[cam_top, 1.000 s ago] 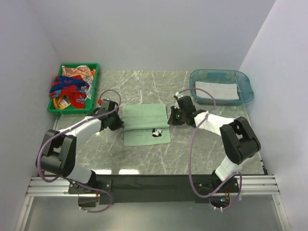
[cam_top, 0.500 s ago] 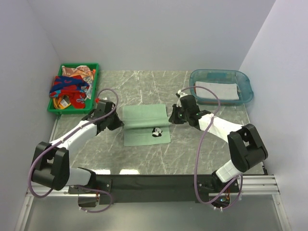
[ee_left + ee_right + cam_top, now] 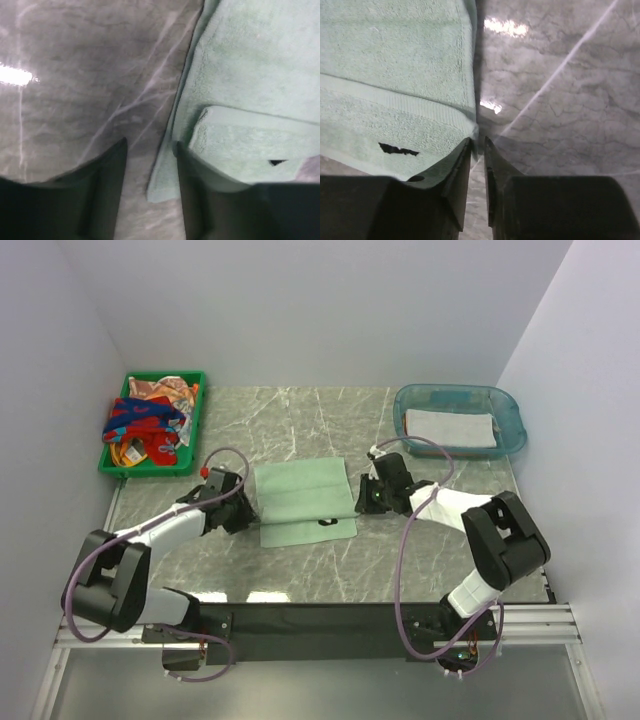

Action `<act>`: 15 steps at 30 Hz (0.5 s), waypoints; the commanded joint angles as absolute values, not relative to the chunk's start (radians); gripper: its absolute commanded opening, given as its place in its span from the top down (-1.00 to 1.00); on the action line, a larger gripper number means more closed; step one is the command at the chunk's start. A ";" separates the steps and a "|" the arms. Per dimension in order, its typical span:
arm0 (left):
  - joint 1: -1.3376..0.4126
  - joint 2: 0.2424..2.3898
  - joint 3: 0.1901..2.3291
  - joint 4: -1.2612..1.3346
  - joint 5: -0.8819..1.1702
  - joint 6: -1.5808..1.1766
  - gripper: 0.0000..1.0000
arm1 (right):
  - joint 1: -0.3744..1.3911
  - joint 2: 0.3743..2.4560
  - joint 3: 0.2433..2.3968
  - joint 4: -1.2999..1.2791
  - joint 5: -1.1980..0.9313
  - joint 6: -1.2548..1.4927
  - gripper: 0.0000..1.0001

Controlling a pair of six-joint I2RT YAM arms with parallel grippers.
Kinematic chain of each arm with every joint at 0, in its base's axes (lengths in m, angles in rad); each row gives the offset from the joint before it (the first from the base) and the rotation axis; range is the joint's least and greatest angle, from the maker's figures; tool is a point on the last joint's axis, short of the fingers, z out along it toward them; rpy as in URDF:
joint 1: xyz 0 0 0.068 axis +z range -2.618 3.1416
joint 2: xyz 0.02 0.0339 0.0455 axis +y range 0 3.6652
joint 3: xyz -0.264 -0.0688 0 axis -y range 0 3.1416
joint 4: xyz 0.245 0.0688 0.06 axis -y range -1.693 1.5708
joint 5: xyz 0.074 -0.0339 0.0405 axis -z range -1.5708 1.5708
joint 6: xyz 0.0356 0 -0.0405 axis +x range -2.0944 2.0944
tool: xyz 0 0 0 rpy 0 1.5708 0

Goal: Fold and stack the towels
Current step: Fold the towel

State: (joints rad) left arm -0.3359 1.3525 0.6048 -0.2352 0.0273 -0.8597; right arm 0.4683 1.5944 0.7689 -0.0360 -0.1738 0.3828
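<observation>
A sage green towel (image 3: 305, 502) lies folded on the marble table, its upper layer drawn down near the front edge. Only a black speck of its print (image 3: 325, 523) shows. My left gripper (image 3: 244, 512) sits low at the towel's left edge. In the left wrist view this gripper (image 3: 150, 150) is open, with the towel's corner (image 3: 162, 185) lying loose between the jaws. My right gripper (image 3: 366, 496) is at the towel's right edge. In the right wrist view it (image 3: 477, 141) stands slightly open, the towel (image 3: 395, 100) just ahead of the tips and its edge still between them.
A green tray (image 3: 115, 466) at the back left holds several crumpled towels (image 3: 148, 422), red, blue and orange. A clear blue tub (image 3: 512, 412) at the back right holds a folded whitish towel (image 3: 452, 428). Grey walls close in the table.
Both grippers moved toward the near edge with the towel's upper layer, covering most of the panda print. Both then opened and let go of the towel.
</observation>
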 commanded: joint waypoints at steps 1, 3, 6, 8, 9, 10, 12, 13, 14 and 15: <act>-0.336 1.263 0.609 -0.259 -0.031 -0.856 -0.07 | 0.471 1.505 0.750 -0.038 -0.158 0.350 0.40; -0.336 1.220 0.620 -0.308 -0.037 -0.851 -0.26 | 0.476 1.461 0.747 -0.079 -0.155 0.330 0.22; -0.341 1.126 0.656 -0.363 -0.063 -0.845 -0.59 | 0.480 1.375 0.768 -0.129 -0.147 0.299 0.00; -0.344 1.091 0.678 -0.373 -0.063 -0.835 -0.68 | 0.483 1.344 0.793 -0.147 -0.152 0.279 -0.08; -0.345 1.091 0.692 -0.374 -0.060 -0.830 -0.69 | 0.489 1.342 0.831 -0.156 -0.152 0.276 -0.10; -0.347 1.113 0.725 -0.379 -0.055 -0.819 -0.70 | 0.492 1.353 0.848 -0.173 -0.147 0.275 -0.10; -0.359 1.156 0.779 -0.379 -0.043 -0.807 -0.69 | 0.502 1.396 0.900 -0.176 -0.143 0.270 -0.11; -0.365 1.211 0.799 -0.373 -0.037 -0.787 -0.66 | 0.505 1.416 0.919 -0.181 -0.144 0.267 -0.12; -0.382 1.244 0.817 -0.371 -0.026 -0.773 -0.65 | 0.506 1.437 0.939 -0.184 -0.147 0.261 -0.12; -0.390 1.276 0.859 -0.373 -0.025 -0.759 -0.63 | 0.515 1.483 0.971 -0.187 -0.153 0.258 -0.12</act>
State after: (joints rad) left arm -0.3626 1.1969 0.7731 -0.3702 -0.0380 -0.8215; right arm 0.4976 1.4124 0.8913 -0.1555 -0.1593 0.2893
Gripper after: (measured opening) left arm 0.824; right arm 0.559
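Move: The green towel lies between the hands: its middle is about 5 cm ahead and 11 cm right of the left hand, and about 2 cm ahead and 11 cm left of the right hand, an inch or less below both. Each hand is at one end of the turned-over edge, the left corner 1 cm right of the left hand, the right corner 1 cm left of the right hand. From the right hand, the panda patch shows about 7 cm left and 2 cm back. Straight up at first, both hands rise about 9 cm off the ends of the towel's turned-over edge, then curve forward some 2 to 3 cm over it, fingertips tilting outward by roughly 10 degrees. The already parting fingers open on as they go, the left nearly full, the right about halfway, and come free of the cloth. ##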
